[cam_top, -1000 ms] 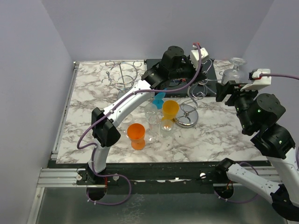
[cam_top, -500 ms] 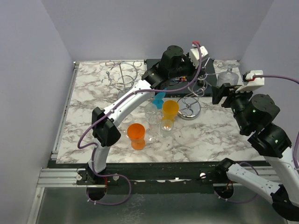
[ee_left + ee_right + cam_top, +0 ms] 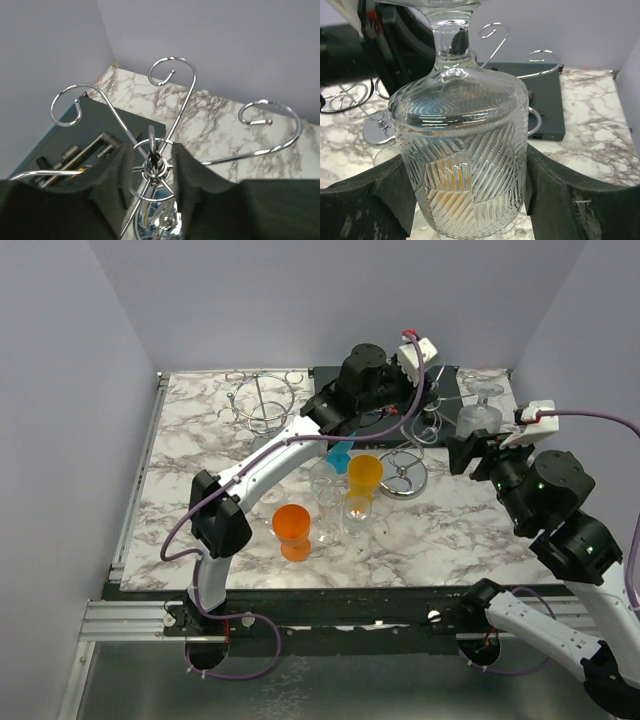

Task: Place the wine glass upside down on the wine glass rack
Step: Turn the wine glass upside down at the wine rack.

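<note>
My right gripper (image 3: 469,200) is shut on the wine glass (image 3: 465,165), a ribbed clear glass held upside down with its bowl between the pads and its stem up. From above, the wine glass (image 3: 478,418) hangs just right of the chrome wine glass rack (image 3: 403,475), apart from it. My left gripper (image 3: 418,400) sits over the rack's top. In the left wrist view the left gripper (image 3: 152,155) stands open, a finger on each side of the rack's central hub, and the rack's curled arms (image 3: 189,92) fan out beyond it.
Two orange cups (image 3: 291,523) (image 3: 364,472) and several clear glasses (image 3: 330,490) stand left of the rack, near a blue object (image 3: 341,452). A second wire rack (image 3: 262,400) is at the back left. A dark tray (image 3: 455,390) lies behind the rack.
My right gripper has carried the glass left and lower, closer to the rack. The left jaws have parted from the rack's top. The rack's base has shifted slightly toward the back.
</note>
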### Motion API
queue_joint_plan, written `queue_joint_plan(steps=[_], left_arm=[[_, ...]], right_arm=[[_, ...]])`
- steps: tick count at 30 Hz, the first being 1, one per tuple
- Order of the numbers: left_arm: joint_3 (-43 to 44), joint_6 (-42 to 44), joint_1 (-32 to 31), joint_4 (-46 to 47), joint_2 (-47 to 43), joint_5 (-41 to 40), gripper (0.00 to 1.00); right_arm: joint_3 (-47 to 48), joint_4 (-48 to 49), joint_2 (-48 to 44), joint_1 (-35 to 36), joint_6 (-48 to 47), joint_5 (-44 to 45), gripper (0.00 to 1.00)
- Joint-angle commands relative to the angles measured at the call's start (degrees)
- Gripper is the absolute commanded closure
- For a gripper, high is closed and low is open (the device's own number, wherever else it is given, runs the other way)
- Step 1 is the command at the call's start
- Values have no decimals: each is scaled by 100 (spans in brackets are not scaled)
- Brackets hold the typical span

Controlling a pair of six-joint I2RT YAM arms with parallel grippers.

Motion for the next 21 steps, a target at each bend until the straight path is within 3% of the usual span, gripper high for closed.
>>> queue_joint_plan(steps=[1,3,5,10,15,21], left_arm=[[21,-234,5,218,-456,-203,48],[100,-296,-2,156,-479,-209,30],[258,-332,0,39,-490,-260,20],[426,-360,19,-309,-680,-395,12],[311,-274,55,-753,-1086,-411,4],[-156,201,64,-1050,-1609,-594,3]], right_arm=[[-81,-16,-278,-10,308,-762,100],[-126,-158,-379,-18,431,-1157,100],[-200,-316,-446,-10,574,-1557,100],[-378,-802,-410,-15,814,-2226,100],[-682,-1000,-416,-14,855,-1985,100],[-1050,-838,-347,-10,805,-1753,99]])
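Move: The glass, already upside down in the right hand, is bound for the rack's near hook, about 8 cm to that hand's left, 1 cm ahead and some 2 cm lower. The rack's top loop is roughly 7 cm ahead and 8 cm left of the right hand, slightly above it. From the left hand, whose fingers are already parting around the top loop, the near hook lies about 6 cm back and level sideways, some 4 cm below. The upside-down glass, kept between the right fingers, goes left and back some 6 cm while starting to sink, then almost straight down, about 10 cm lower in all, its stem coming to the rack's near hook; the hand turns counter-clockwise and tips nose-down nearly 20 degrees. The left hand opens wide and climbs off the top loop by 9 cm, then also swings left and somewhat back. ##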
